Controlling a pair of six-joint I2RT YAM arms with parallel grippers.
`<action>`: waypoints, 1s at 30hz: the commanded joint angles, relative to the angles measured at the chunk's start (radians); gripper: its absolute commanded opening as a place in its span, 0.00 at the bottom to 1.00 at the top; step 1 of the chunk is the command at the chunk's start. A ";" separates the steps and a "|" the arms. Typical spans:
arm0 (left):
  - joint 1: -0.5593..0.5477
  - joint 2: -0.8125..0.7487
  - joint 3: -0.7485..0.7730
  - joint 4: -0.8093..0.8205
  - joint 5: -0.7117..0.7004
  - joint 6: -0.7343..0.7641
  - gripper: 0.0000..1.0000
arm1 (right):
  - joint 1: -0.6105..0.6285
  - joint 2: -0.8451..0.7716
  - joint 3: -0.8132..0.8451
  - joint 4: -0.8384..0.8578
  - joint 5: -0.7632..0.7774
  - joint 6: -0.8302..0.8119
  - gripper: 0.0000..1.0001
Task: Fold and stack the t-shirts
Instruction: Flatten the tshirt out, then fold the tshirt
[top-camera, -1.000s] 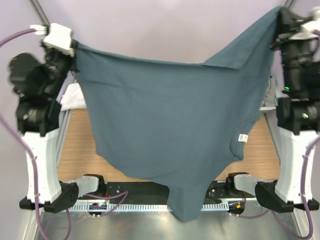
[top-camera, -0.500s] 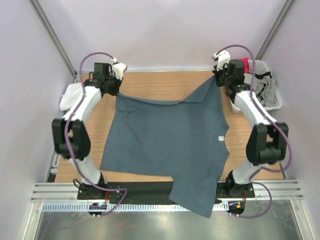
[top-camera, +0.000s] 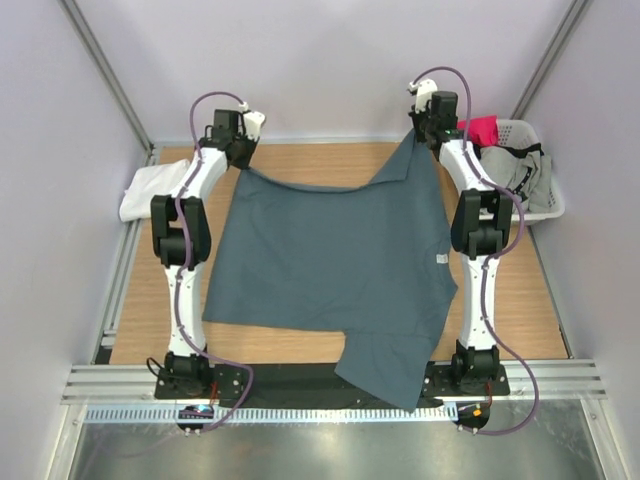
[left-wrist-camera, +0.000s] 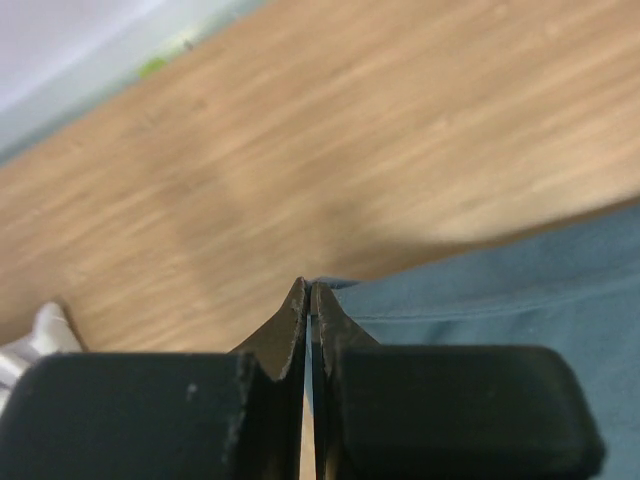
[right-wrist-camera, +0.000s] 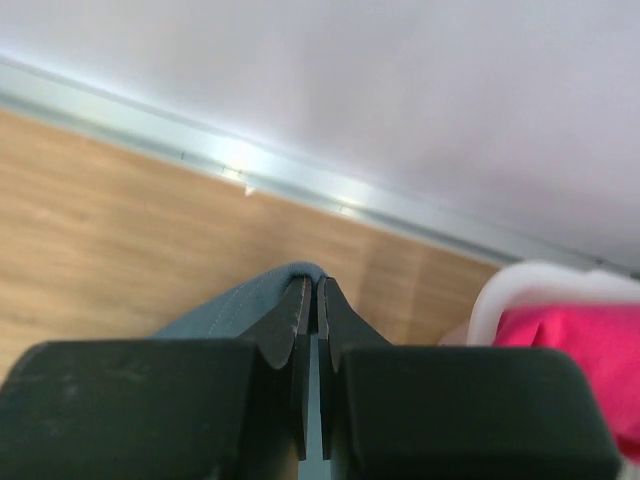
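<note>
The slate-blue t-shirt (top-camera: 330, 260) is stretched over the wooden table, its small white label (top-camera: 440, 259) near the right side and one sleeve (top-camera: 385, 370) hanging over the near edge. My left gripper (top-camera: 243, 160) is shut on its far left corner, seen as blue cloth (left-wrist-camera: 500, 300) beside the fingertips (left-wrist-camera: 296, 310) in the left wrist view. At the far right, my right gripper (top-camera: 420, 135) is shut on the other corner, with the hem (right-wrist-camera: 250, 300) wrapped over its left finger. A folded white t-shirt (top-camera: 150, 190) lies at the table's left edge.
A white basket (top-camera: 545, 205) at the far right holds pink (top-camera: 482, 130) and grey clothes; its rim (right-wrist-camera: 540, 285) and pink cloth (right-wrist-camera: 580, 350) show in the right wrist view. The back wall rail (right-wrist-camera: 200, 150) runs close behind both grippers.
Both arms have swung down and toward the far edge with the blue t-shirt, which went from hanging high before the camera to lying spread low over the table.
</note>
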 joint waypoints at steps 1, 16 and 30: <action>0.011 0.039 0.109 0.043 -0.068 -0.021 0.00 | 0.000 0.048 0.168 0.027 0.033 0.015 0.01; 0.057 0.044 0.152 0.090 -0.171 -0.007 0.00 | 0.009 0.128 0.252 0.144 0.057 0.028 0.01; 0.056 -0.148 0.000 0.069 -0.092 0.026 0.00 | 0.015 -0.224 -0.118 0.158 0.045 0.002 0.01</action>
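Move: The t-shirt hangs from both my closed grippers by its far corners. Its middle lies about 28 cm back and 24 cm to the right of my left hand, and 34 cm back and 25 cm left of my right; the table is roughly 10–15 cm below. Left of my left hand, some 27 cm off and 6 cm back, sits the white towel; the laundry basket is about 30 cm right of my right hand and 9 cm back. Keeping both grippers shut on the t-shirt, I finish the pull towards the far table edge: my left hand goes about 3 cm forward, then sweeps some 5 cm left, away from my right hand, turning 10 degrees counter-clockwise. My right hand reaches 4 cm forward, its fingers tipping up slightly, pauses, then comes back nearly all that way as my left starts easing back and up. ##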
